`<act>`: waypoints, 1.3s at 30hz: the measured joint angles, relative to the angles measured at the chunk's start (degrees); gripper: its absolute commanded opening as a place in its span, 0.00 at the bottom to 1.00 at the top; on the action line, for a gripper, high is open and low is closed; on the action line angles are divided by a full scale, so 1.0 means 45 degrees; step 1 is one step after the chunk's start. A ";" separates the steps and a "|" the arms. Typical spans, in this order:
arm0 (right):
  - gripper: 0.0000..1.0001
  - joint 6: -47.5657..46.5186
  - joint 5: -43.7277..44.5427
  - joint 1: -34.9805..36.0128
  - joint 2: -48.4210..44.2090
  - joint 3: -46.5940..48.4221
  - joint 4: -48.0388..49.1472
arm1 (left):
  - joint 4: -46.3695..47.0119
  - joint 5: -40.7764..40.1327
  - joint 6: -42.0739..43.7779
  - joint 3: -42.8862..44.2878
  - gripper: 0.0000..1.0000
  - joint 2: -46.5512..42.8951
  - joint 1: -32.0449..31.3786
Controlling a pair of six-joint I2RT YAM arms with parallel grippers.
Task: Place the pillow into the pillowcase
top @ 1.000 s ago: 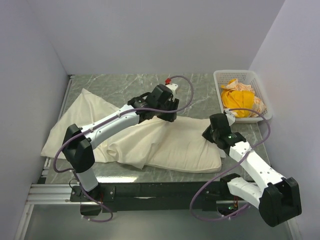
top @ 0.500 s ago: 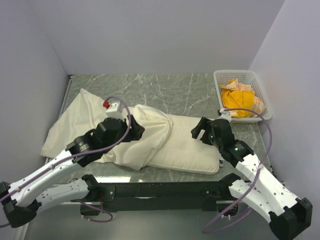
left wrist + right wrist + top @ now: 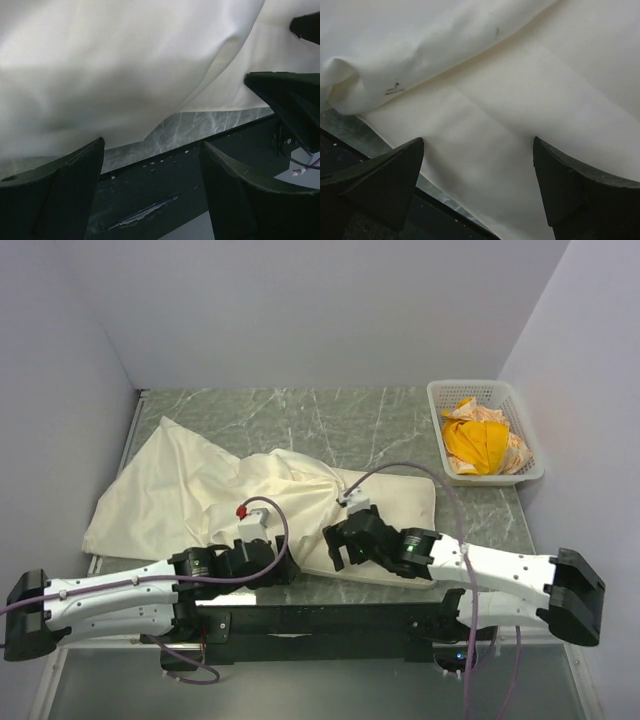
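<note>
The limp cream pillowcase (image 3: 170, 490) lies spread over the table's left half, its bunched mouth drawn over the left part of the plump pillow (image 3: 400, 502). The pillow's right end sticks out bare. My left gripper (image 3: 282, 568) lies low at the near table edge, open, just in front of the cloth. In the left wrist view the left gripper (image 3: 152, 145) holds nothing, with the pillowcase (image 3: 100, 75) hanging above it. My right gripper (image 3: 340, 546) stands open at the pillow's near edge. In the right wrist view the right gripper (image 3: 478, 141) spans the pillow (image 3: 520, 115), empty, below a pillowcase fold (image 3: 395, 50).
A white basket (image 3: 432, 400) with an orange-yellow cloth (image 3: 478, 445) stands at the back right. The black rail (image 3: 320, 620) runs along the near edge under both arms. Walls close in the left, back and right sides.
Both arms have pulled back low toward the near edge. Both grippers have opened and let go of the fabric. The pillowcase mouth still lies bunched about where it was on the pillow.
</note>
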 measured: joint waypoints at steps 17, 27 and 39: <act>0.00 -0.0529 0.0952 0.1039 0.3439 0.1855 0.0311 | -0.0005 -0.3356 -0.2161 0.0194 0.01 0.2778 -0.1418; 0.00 0.1812 -0.0432 -0.1229 0.1549 0.2900 -0.0981 | 0.3070 -0.0957 0.2511 0.2157 0.01 0.2909 -0.1409; 0.00 0.3303 0.0665 -0.0986 -0.1069 0.4464 -0.2919 | 0.3779 0.1826 0.6703 0.5382 0.01 0.2851 -0.1336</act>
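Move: The pillowcase's mouth rim is almost under both hands: its near corner lies about 1 cm ahead, 1 cm left and 4 cm below the left fingers, while the rim by the right hand is roughly 1 cm ahead, 4 cm left and 3 cm down. The pillow's bare end centres some 5 cm ahead and 8 cm right of the right hand, 4 cm lower. Behind the left hand by about 5 cm runs the table's front edge, also 5 cm lower. Dipping about 3 cm to the cloth, the left hand moving slightly and the right also reaching 4 cm left, both open grippers shut on the pillowcase's rim. Both then hoist it steeply: the left rises some 20 cm while sweeping 13 cm right towards the right hand, fingers tipping up and swinging clockwise; the right climbs about 16 cm, easing back right, its left side rolling up. ##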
